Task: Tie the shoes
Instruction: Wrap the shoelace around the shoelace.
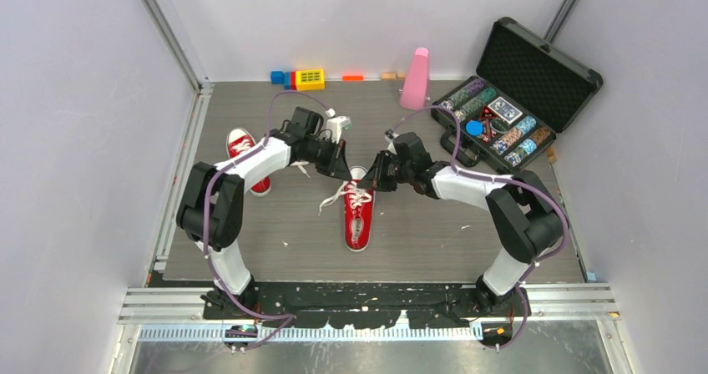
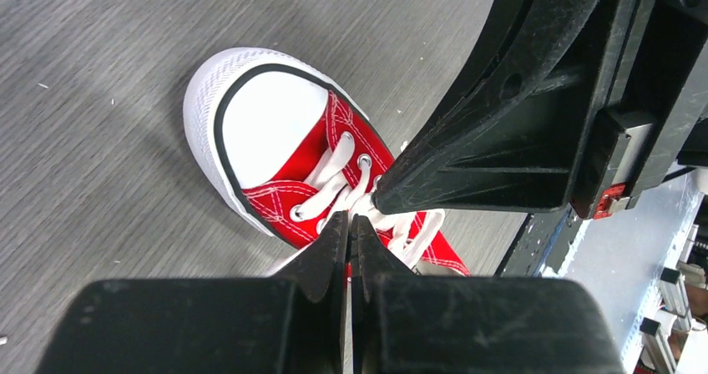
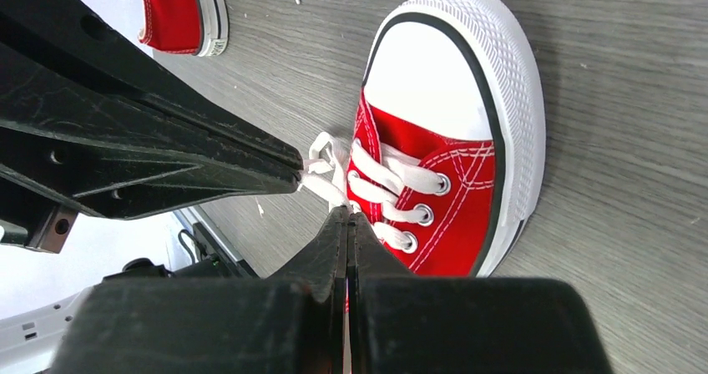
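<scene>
A red shoe (image 1: 359, 217) with a white toe cap lies mid-table, toe toward the arms. Both grippers meet over its lace end. My left gripper (image 1: 346, 172) is shut, its tips (image 2: 351, 219) pinched on a white lace (image 2: 334, 167) above the shoe (image 2: 275, 132). My right gripper (image 1: 375, 179) is shut too, its tips (image 3: 346, 214) closed where a lace strand (image 3: 324, 184) runs in beside the shoe (image 3: 442, 115). The two sets of fingers nearly touch. The second shoe (image 1: 244, 147) lies at the left, partly under my left arm, and shows its red upper and white laces.
An open black case (image 1: 513, 98) of poker chips sits at the back right. A pink cone (image 1: 415, 78) and coloured blocks (image 1: 302, 78) stand along the back wall. Grey walls close in both sides.
</scene>
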Robot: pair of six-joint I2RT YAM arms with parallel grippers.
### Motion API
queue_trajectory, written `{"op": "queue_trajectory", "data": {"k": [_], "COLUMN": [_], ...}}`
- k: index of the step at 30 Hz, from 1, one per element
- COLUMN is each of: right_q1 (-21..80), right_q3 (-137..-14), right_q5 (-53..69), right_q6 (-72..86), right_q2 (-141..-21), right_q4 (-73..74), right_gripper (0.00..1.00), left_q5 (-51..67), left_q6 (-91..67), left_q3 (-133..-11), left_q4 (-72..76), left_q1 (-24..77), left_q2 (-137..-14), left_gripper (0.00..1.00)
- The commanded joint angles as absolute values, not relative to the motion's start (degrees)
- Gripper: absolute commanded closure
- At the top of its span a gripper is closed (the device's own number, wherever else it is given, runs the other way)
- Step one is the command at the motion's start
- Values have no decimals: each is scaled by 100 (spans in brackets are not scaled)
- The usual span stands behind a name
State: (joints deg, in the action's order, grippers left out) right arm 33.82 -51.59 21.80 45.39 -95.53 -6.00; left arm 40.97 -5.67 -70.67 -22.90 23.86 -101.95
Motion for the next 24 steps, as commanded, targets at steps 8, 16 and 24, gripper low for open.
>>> {"op": "queue_trajectory", "data": {"k": [8, 16, 24], "right_q1": [3193, 3108, 3011], "right_q3": [-5501, -5489, -5372], "right_q5": [2730, 2899, 3063], "right_q6": [4691, 4789, 4859], "right_q2": [-9962, -10126, -10008], "right_q4": [-996, -1140, -1267], "right_gripper": [96, 85, 74], "left_q5": [3777, 3705, 3726], "left_q6": [-1020, -1151, -1165], "left_q3": [-7075, -7084, -7088], "left_q4": [-2017, -2060, -2081], "left_q1": [2349, 2351, 2349], "left_q2": [-10149, -10181, -10213], "left_gripper": [100, 100, 100]}}
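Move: The right fingers, shut on a lace over the shoe, have the crossed lacing about 1 cm back, 1 cm to the left and 4 cm below; the white toe cap is roughly 4 cm ahead, 1 cm left and 4 cm below. From the left fingertips, also holding lace, the lacing lies some 3 cm back, 2 cm right and 5 cm down, and the loose lace end about 5 cm back, 5 cm left and 8 cm down. The left fingers keep their pinch on the lace, shifting less than 1 cm forward and turning about 5 degrees counter-clockwise, while the right fingers loosen theirs and part to roughly a quarter open. As it opens, the right hand eases forward and down a bit over 1 cm each way, low over the lacing towards the toe cap, tilting slightly. ##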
